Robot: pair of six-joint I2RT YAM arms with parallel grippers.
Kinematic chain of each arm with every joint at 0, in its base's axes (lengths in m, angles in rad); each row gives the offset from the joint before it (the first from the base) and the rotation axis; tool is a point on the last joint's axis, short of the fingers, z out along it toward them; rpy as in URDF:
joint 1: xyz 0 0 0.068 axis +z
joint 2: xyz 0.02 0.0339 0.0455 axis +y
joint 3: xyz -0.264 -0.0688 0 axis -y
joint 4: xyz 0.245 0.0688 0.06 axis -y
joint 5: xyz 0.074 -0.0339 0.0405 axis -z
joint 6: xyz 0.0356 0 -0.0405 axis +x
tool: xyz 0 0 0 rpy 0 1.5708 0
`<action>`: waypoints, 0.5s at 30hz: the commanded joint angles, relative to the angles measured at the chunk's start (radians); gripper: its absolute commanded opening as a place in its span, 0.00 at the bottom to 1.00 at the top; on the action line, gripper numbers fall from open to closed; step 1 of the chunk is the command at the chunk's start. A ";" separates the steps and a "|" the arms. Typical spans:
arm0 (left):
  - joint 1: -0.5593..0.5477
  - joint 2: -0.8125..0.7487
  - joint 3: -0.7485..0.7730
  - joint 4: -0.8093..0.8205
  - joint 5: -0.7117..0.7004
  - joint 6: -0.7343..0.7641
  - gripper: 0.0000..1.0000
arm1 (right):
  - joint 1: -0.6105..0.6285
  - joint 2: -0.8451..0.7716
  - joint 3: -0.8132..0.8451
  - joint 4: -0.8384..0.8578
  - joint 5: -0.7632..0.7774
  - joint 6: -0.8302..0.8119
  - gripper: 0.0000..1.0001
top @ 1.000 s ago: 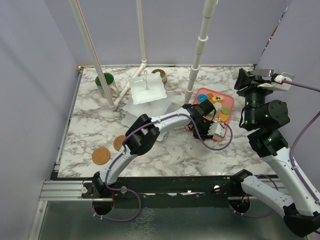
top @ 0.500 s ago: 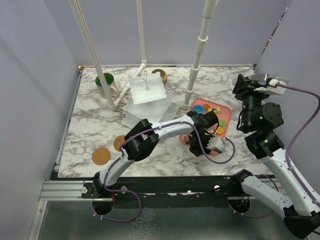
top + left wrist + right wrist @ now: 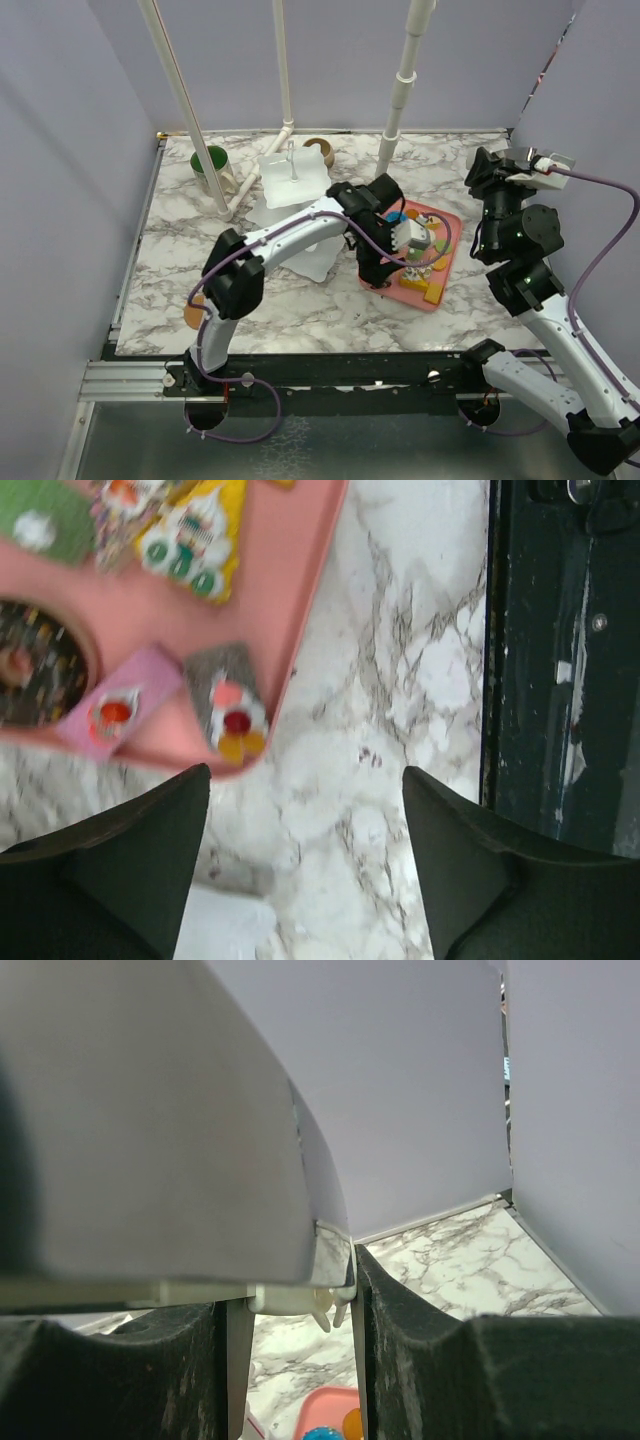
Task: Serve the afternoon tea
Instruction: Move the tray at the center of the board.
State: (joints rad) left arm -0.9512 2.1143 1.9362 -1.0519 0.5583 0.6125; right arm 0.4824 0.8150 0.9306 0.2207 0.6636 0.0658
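The white tiered stand (image 3: 293,180) stands at the back of the marble table, with a green-lined mug (image 3: 210,160) to its left and a tan mug (image 3: 320,150) behind it. Toy pastries (image 3: 420,245) lie on a pink tray (image 3: 448,262); the left wrist view shows a grey cake slice (image 3: 230,705), a pink slice (image 3: 115,705) and a chocolate donut (image 3: 25,670) on it. My left gripper (image 3: 380,268) (image 3: 305,775) hangs open and empty over bare marble just off the tray's near corner. My right gripper (image 3: 485,168) (image 3: 290,1340), raised at the right, is shut on metal tongs (image 3: 180,1160).
White pipes (image 3: 395,100) rise from the back of the table beside the stand. A brown coaster (image 3: 192,308) peeks out beside my left arm's elbow at the front left. The black table edge (image 3: 560,680) runs close to the tray.
My left gripper dragged the pink tray toward the front and left, turning it, then opened and let it go. The right arm barely moved.
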 commanded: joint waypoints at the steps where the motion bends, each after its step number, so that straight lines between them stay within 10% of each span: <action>1: 0.081 -0.185 -0.186 0.134 -0.002 -0.242 0.74 | -0.005 -0.002 -0.011 0.039 0.025 -0.015 0.27; 7: 0.123 -0.257 -0.424 0.401 -0.226 -0.406 0.54 | -0.005 -0.014 -0.032 0.042 0.032 -0.009 0.27; 15: 0.124 -0.132 -0.400 0.469 -0.374 -0.437 0.50 | -0.006 -0.016 -0.070 0.039 0.057 -0.003 0.27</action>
State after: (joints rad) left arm -0.8249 1.9385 1.5166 -0.6662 0.2943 0.2169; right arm 0.4824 0.8097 0.8825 0.2359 0.6800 0.0624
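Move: The left hand, some 10 cm above the board, hovers over the pink tray's near-left corner; the tray's middle lies about 9 cm ahead and 12 cm to its right. The gray cake slice in that corner is roughly 2 cm ahead and 4 cm right, the pink slice about 6 cm ahead and 4 cm right. The white stand's bottom plate centers some 15 cm ahead and 16 cm left. From the right hand, the tray is about 12 cm left, level with it, and 41 cm lower. Already clear of the tray, the left hand swings forward and to the left, about 6 cm each way, rising nearly 3 cm over the near-left corner before sinking some 7 cm into the gap between the tray's left rim and the white stand. On the way the hand turns some 30 degrees counter-clockwise and the wide-open fingers draw in to about half open, still empty and short of the board. ##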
